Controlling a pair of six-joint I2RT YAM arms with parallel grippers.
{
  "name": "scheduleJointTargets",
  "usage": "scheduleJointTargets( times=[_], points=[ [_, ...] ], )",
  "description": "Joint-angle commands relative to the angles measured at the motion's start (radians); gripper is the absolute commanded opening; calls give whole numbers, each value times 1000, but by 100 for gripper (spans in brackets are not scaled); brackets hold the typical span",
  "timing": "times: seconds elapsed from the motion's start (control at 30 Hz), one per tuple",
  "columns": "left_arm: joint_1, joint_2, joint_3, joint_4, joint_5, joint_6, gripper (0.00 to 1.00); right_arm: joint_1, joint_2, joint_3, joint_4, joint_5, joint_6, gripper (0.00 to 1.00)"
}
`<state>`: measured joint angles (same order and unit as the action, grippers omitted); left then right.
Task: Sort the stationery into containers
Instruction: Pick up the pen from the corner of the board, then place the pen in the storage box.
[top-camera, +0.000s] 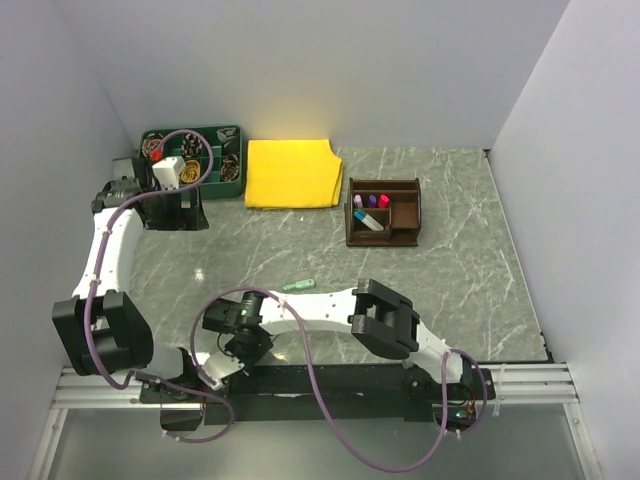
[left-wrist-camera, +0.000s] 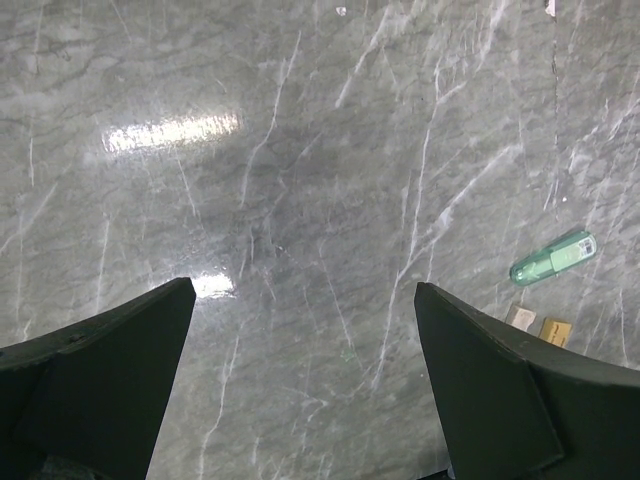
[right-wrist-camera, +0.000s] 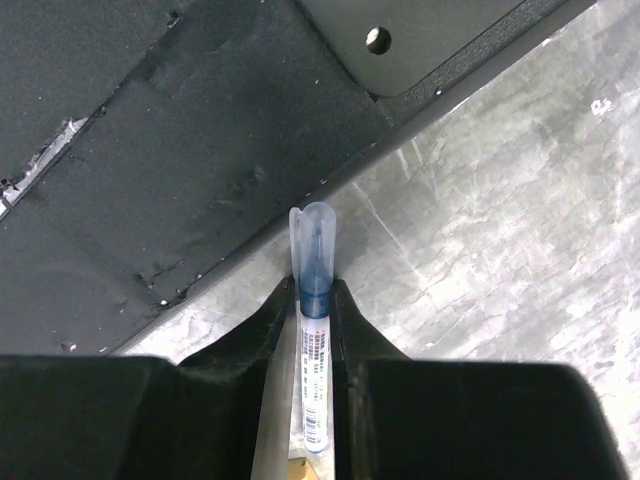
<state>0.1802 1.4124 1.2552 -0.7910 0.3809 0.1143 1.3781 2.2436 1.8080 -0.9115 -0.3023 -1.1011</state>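
My right gripper (right-wrist-camera: 315, 292) is shut on a short marker pen with a blue cap (right-wrist-camera: 314, 258). The cap sticks out past the fingertips, low over the marble beside the black base rail. Seen from above, this gripper (top-camera: 228, 358) is at the near edge, left of centre. A green marker (top-camera: 298, 285) lies on the marble, and the left wrist view shows this green marker (left-wrist-camera: 553, 258) with two tan blocks (left-wrist-camera: 538, 324) beside it. The brown wooden organiser (top-camera: 385, 238) holds pink-, purple- and blue-capped pens. My left gripper (left-wrist-camera: 305, 290) is open over bare marble, at the back left (top-camera: 175, 205).
A green tray (top-camera: 190, 135) with coiled items sits in the back left corner, right behind the left gripper. A flat yellow cloth (top-camera: 292, 172) lies between the tray and the organiser. White walls close in the table on three sides.
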Motion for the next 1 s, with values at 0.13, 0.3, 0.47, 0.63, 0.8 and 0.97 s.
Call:
scheduleJointTargets(
  times=[0.13,0.3,0.47,0.63,0.8,0.97],
  points=[
    [4,28,90,12,62,-24,99,-99,-172,14,-39,49,91,0],
    [-80,37,96,7,-54,45,99,-263,-269,125,-40,-35,211,0],
    [-272,85,95,-33,-135,140,99,-545,-374,123,35,-152,352,0],
    [-355,199,231,-140,-62,160,99,-755,-537,-76,273,-238,373,0],
    [-367,305,395,-191,-37,140,99,-917,-621,-258,437,-287,346,0],
    [-367,396,506,-197,-13,133,99,-1039,-670,-404,549,-363,342,0]
  ],
)
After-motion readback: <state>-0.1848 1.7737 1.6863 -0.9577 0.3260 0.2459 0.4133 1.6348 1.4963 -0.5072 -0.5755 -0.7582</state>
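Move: The pen is already pinched in the right gripper, down at the table's near edge. The brown organizer it is being taken to lies about 38 cm ahead of this hand and 33 cm to its right, at roughly table height. The green tube lies some 16 cm ahead and 10 cm right, and the yellow cloth about 51 cm ahead and 8 cm right. From the left hand, the organizer is roughly 47 cm to the right, 11 cm ahead and 13 cm lower. Keep the right fingers shut on the pen and lift it off the near edge, sweeping forward about 32 cm towards the brown organizer while rising just over 20 cm; swing right in the later half, turning the wrist some 60 degrees clockwise with its left side tipping up. Bring the empty, open left gripper about 12 cm right, then slightly forward. ##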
